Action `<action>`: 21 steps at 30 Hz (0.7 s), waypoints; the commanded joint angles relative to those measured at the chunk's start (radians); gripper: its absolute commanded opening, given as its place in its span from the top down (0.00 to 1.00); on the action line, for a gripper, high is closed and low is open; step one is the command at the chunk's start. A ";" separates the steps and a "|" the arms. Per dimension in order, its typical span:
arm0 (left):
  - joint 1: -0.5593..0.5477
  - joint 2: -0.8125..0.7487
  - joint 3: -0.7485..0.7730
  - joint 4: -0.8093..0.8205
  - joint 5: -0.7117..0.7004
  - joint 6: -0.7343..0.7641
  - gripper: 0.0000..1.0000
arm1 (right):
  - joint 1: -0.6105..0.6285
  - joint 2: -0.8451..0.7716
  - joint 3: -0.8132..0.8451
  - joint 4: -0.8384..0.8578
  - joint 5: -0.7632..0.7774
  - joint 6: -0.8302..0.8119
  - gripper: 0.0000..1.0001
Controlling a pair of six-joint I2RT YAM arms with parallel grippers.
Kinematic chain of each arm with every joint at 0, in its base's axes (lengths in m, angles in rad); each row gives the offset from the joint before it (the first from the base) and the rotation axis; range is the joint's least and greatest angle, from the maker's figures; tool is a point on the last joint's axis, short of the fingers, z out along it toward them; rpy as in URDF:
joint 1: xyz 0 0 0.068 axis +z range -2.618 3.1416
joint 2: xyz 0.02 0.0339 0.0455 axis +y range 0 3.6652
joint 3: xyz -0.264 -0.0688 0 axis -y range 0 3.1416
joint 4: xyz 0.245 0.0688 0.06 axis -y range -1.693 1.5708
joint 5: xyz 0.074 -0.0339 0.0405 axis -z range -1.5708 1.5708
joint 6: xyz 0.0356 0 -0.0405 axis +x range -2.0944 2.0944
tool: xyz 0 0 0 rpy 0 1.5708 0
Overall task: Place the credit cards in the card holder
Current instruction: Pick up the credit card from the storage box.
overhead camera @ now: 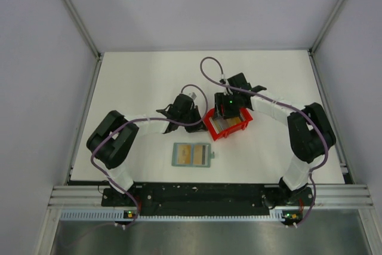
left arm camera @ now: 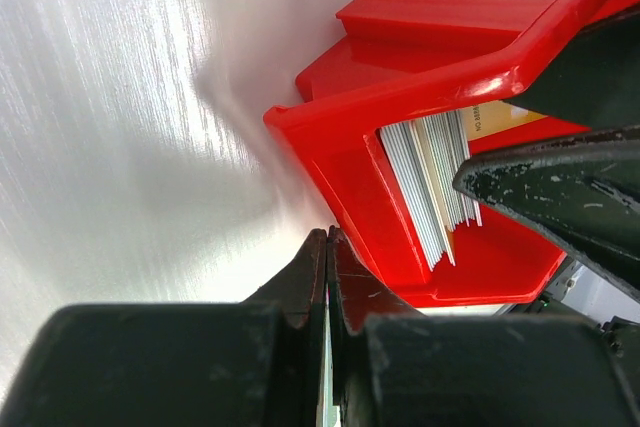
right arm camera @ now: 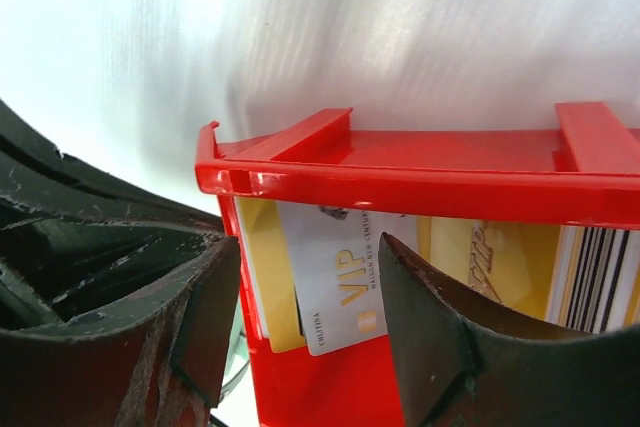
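Observation:
The card holder (overhead camera: 191, 154) lies open and flat near the table's front, with tan cards showing in its pockets. More credit cards (right arm camera: 340, 277) stand in the red bin (overhead camera: 227, 125): a white VIP card in front of yellow ones, seen edge-on as a stack (left arm camera: 430, 187) in the left wrist view. My right gripper (right arm camera: 310, 302) is open over the bin's left end, with the VIP card between its fingers (right arm camera: 430, 332) but not pinched. My left gripper (left arm camera: 327, 239) is shut, with nothing visible in it, right beside the bin's outer wall (left arm camera: 350, 187).
Both arms (overhead camera: 271, 108) meet at the bin in the table's middle. White walls and a metal frame (overhead camera: 89, 94) enclose the table. The right gripper's dark finger (left arm camera: 560, 187) reaches into the bin in the left wrist view.

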 commanded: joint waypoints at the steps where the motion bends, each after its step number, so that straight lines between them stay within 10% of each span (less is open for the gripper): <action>1: -0.004 -0.004 0.033 0.060 0.012 -0.008 0.99 | -0.007 -0.010 -0.009 0.003 0.074 0.000 0.42; 8: -0.004 -0.003 0.033 0.065 0.017 -0.008 0.99 | -0.005 0.054 -0.030 0.009 -0.001 0.003 0.44; 21: -0.004 0.008 0.047 0.063 0.024 -0.007 0.99 | 0.001 -0.027 -0.038 0.011 -0.064 0.009 0.84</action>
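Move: The grey-white VIP card in the red storage box lies just under my open right fingers, about 3 cm below, 1 cm back and 1 cm left. From that card, the yellow card is about 2 cm to the left and 1 cm nearer me, and the gold card some 4 cm to the right and 2 cm farther out. From my left hand, the VIP card is about 6 cm to the right, 1 cm ahead and roughly level. I dip my right hand about 2 cm down into the storage box, easing 1 cm left, with the fingers straddling the VIP card. Near the bottom I start closing them on it, then come back up about 1 cm while they keep narrowing to under half their gap. My shut left hand stays in place at the box's left end, seemingly bracing it. ##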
